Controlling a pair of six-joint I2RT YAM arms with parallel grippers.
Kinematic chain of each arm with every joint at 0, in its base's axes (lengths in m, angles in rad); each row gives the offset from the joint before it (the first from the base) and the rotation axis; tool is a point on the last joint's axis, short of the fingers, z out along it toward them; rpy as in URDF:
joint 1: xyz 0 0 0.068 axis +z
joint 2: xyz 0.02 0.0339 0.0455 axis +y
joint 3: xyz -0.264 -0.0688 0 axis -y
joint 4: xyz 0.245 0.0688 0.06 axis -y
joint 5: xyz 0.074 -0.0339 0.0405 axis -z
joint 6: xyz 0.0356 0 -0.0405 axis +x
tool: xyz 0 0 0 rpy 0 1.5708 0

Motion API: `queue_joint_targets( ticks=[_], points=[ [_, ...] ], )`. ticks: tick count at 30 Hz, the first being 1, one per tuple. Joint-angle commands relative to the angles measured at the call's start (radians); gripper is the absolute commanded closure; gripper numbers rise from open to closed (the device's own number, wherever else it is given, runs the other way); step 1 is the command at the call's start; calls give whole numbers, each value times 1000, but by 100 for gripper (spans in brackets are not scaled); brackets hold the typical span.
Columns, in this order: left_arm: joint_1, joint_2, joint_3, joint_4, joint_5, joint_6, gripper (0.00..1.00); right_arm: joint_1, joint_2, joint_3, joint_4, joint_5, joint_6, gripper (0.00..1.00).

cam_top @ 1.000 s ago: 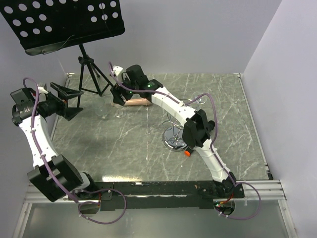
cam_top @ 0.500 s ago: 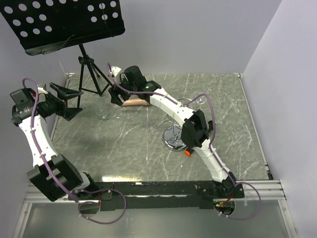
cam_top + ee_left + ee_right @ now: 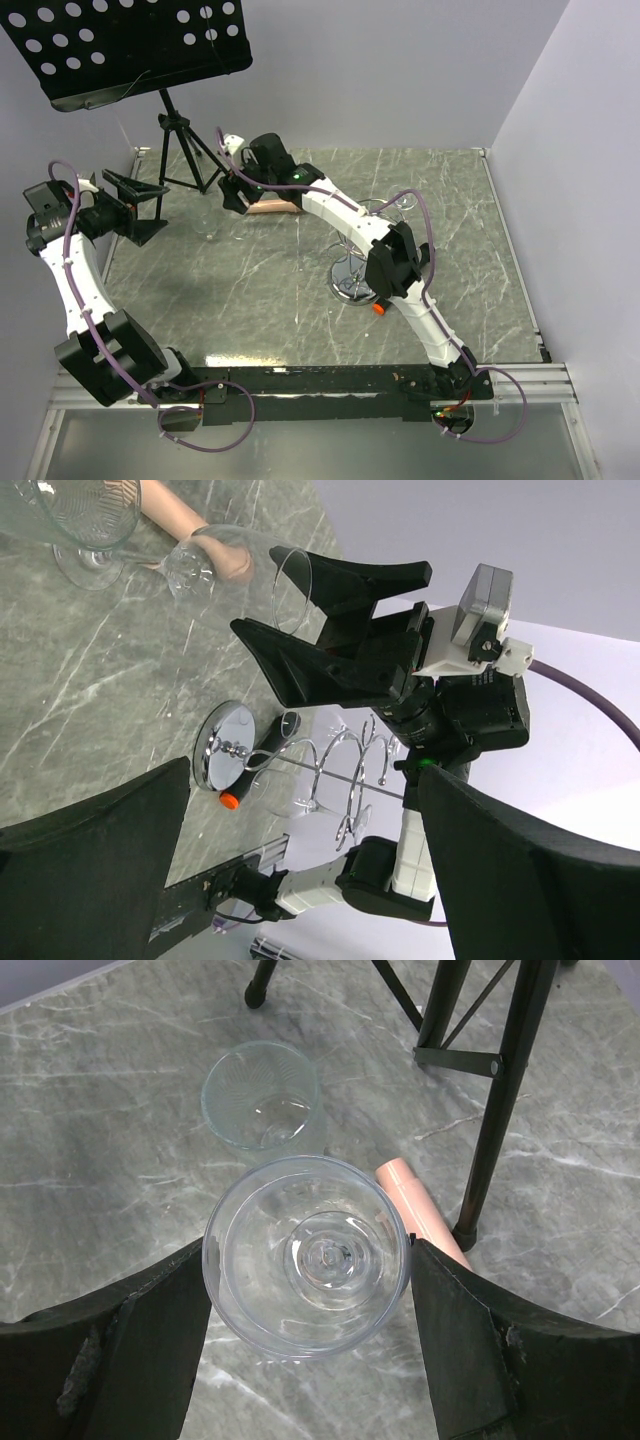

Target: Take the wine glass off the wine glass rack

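The clear wine glass (image 3: 306, 1256) stands upright between my right gripper's (image 3: 310, 1260) fingers, which press on both sides of its bowl. I look straight down into it. In the top view that gripper (image 3: 238, 195) is at the far left-middle of the table. The left wrist view shows the same glass (image 3: 285, 585) in the black fingers. The chrome wine glass rack (image 3: 350, 275) stands mid-table under the right arm, with another glass (image 3: 300, 802) hanging from its wire arms. My left gripper (image 3: 135, 200) hovers open at the left edge, holding nothing.
A ribbed glass (image 3: 262, 1095) stands on the marble just beyond the held one. A pink cylinder (image 3: 420, 1210) lies beside it. The black music stand's tripod legs (image 3: 495, 1090) are close on the far side. A black marker with an orange cap (image 3: 380, 308) lies by the rack's base.
My right gripper has shifted slightly toward the back with the wine glass, which still shows faintly below it in the top view. The left arm has barely moved.
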Motion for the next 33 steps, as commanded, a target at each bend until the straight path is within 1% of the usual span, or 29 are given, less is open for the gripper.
queue_joint_targets(
  ticks=[1,5,8,11,14,18,19,27,31,33],
  points=[
    [6,-27,-3,16,14,-1,0,16,0,41,46,-7,20,38],
    [6,-30,-2,12,10,-3,0,19,-6,41,48,-15,27,36],
    [6,-35,-6,18,6,-10,0,17,-10,41,49,-10,29,31],
    [6,-35,-17,21,10,-16,0,19,-16,45,52,-12,24,23],
    [6,-36,-20,30,11,-26,0,17,-23,47,55,0,26,18],
    [6,-42,-31,41,6,-36,0,16,-39,48,60,19,33,7],
    [6,-44,-34,41,5,-38,0,16,-43,50,60,22,36,0],
    [6,-50,-45,27,-10,-21,0,9,-120,35,72,19,64,0],
    [0,-41,-8,-16,-44,51,0,3,-255,-49,81,4,61,0],
    [-32,-33,16,-19,-70,94,0,-7,-354,-129,84,-1,56,0]
  ],
)
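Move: The wine glass stands upright between your right fingers, which hold it up near the rim; its middle is straight below the hand, about 9 cm down. Another glass stands about 9 cm to its left, level with it. The pink club lies some 7 cm ahead and 7 cm right of it, and the music stand's nearest foot about 8 cm ahead and 3 cm right. From the left hand the wine glass is roughly 9 cm ahead, 18 cm right and 17 cm below. Let go of the wine glass: keep the right gripper almost in place around the bowl, easing under 1 cm back and left, and spread the fingers fully until both pads come off the glass. Only then lift the hand, quickening, about 3 cm, and draw it back about 1 cm as it rises away from the rim. ##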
